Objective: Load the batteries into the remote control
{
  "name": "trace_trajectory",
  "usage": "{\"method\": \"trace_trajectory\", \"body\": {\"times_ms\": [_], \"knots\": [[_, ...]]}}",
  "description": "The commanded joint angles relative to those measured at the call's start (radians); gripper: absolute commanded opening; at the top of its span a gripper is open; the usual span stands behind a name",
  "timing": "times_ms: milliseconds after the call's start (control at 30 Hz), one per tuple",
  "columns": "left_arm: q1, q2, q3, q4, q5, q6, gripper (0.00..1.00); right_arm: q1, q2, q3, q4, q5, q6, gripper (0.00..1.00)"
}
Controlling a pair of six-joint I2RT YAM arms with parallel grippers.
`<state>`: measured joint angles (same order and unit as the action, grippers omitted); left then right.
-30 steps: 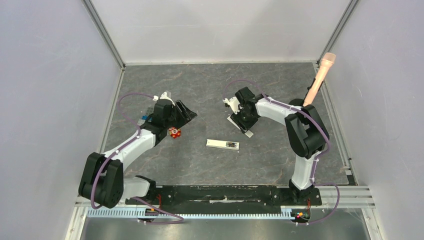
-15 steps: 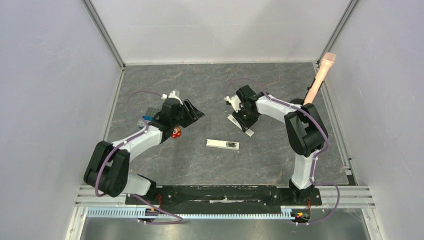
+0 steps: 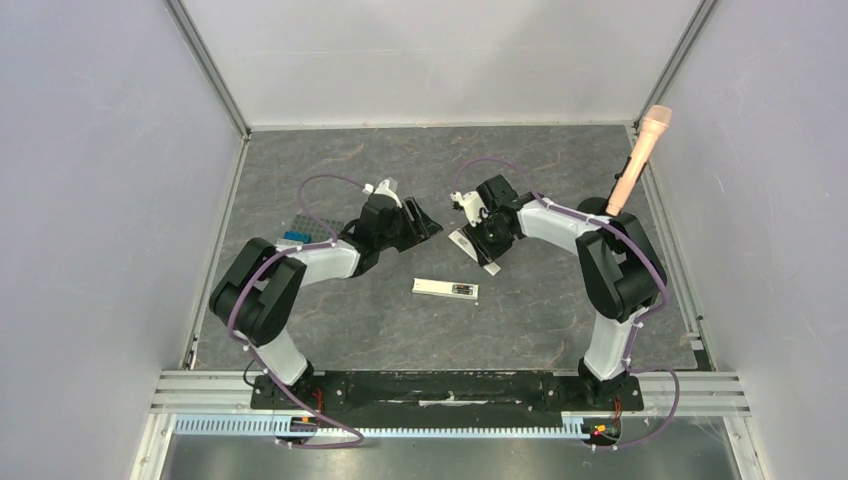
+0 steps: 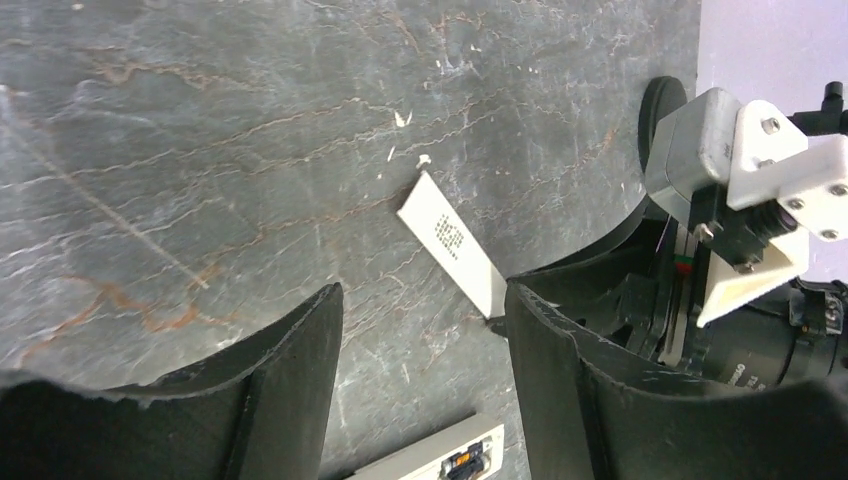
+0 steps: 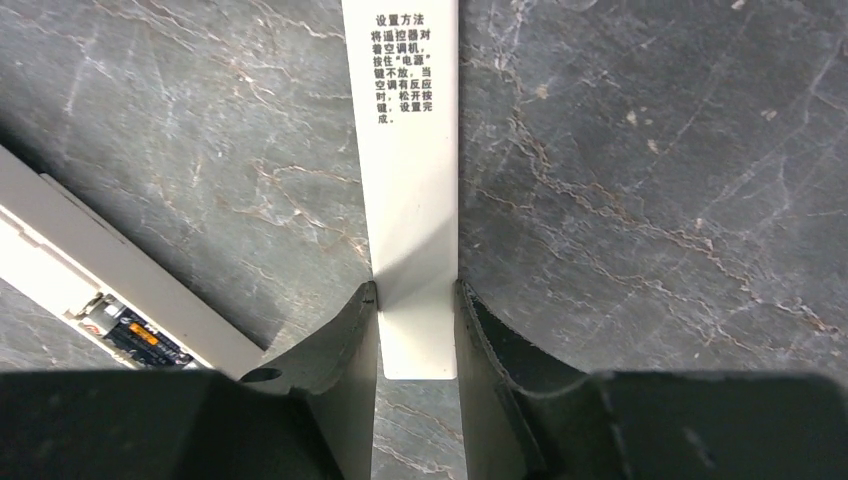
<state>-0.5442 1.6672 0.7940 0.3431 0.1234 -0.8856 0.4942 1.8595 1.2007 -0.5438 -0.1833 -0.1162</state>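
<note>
The remote control (image 3: 446,289) lies flat mid-table, a white bar with its compartment open at the right end. A dark battery with an orange mark (image 5: 130,336) sits in that compartment, also seen in the left wrist view (image 4: 466,462). A white flat cover with printed text (image 5: 410,150) lies just behind the remote (image 5: 60,250). My right gripper (image 5: 417,295) is shut on the cover's near end, one finger on each long edge. My left gripper (image 4: 422,300) hangs open and empty above the table, to the left of the cover (image 4: 450,240).
A pink microphone (image 3: 640,160) leans against the right wall. A grey studded plate with a blue brick (image 3: 296,232) lies at the left, partly under my left arm. The right arm's wrist camera (image 4: 750,190) sits close to my left gripper's right finger.
My left arm has swung right from the left side toward the middle, and its gripper now sits near the cover. My right gripper has closed in on the cover's edges.
</note>
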Motion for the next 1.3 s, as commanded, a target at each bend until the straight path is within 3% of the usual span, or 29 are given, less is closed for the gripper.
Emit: {"method": "trace_trajectory", "body": {"times_ms": [0,367,633,800,1100,1200,1267], "knots": [[-0.022,0.048,0.055,0.086,-0.011,0.002,0.67,0.005,-0.044,-0.023,0.038,-0.051,0.022,0.22],[-0.043,0.167,0.137,-0.008,-0.016,-0.003,0.66,0.006,-0.084,-0.034,0.065,-0.128,0.022,0.23],[-0.048,0.225,0.157,0.025,0.029,-0.044,0.65,0.006,-0.090,-0.042,0.068,-0.159,0.009,0.23],[-0.048,0.250,0.154,0.080,0.072,-0.087,0.58,0.006,-0.089,-0.045,0.072,-0.166,0.004,0.23],[-0.048,0.273,0.117,0.169,0.127,-0.148,0.31,0.006,-0.097,-0.053,0.088,-0.174,0.006,0.23],[-0.049,0.283,0.116,0.198,0.140,-0.162,0.14,0.006,-0.101,-0.057,0.091,-0.184,0.003,0.24],[-0.049,0.284,0.113,0.220,0.148,-0.173,0.02,0.006,-0.109,-0.060,0.094,-0.171,0.004,0.30]]}}
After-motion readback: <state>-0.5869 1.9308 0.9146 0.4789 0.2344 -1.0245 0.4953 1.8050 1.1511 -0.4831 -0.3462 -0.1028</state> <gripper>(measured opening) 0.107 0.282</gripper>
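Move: The battery cover, already gripped by the right fingers near its near-right end, has its middle about 10 cm right of the left hand, 4 cm back and 5 cm below; its free far-left end is only some 6 cm to the right. From the right hand, the cover's middle lies about 3 cm left and 2 cm ahead. The remote control lies roughly 12 cm back and 4 cm right of the left hand, 6 cm lower, and 9 cm left and 6 cm back of the right. The battery cover's free end is met by the open left hand, which travels about 5 cm right and some 4 cm down onto it, tipping slightly downward, then shuts its fingers and pinches that end. Meanwhile the right hand, still on the near end, carries the cover left towards it, a little back and up, rolling its left side up about 10 degrees. ##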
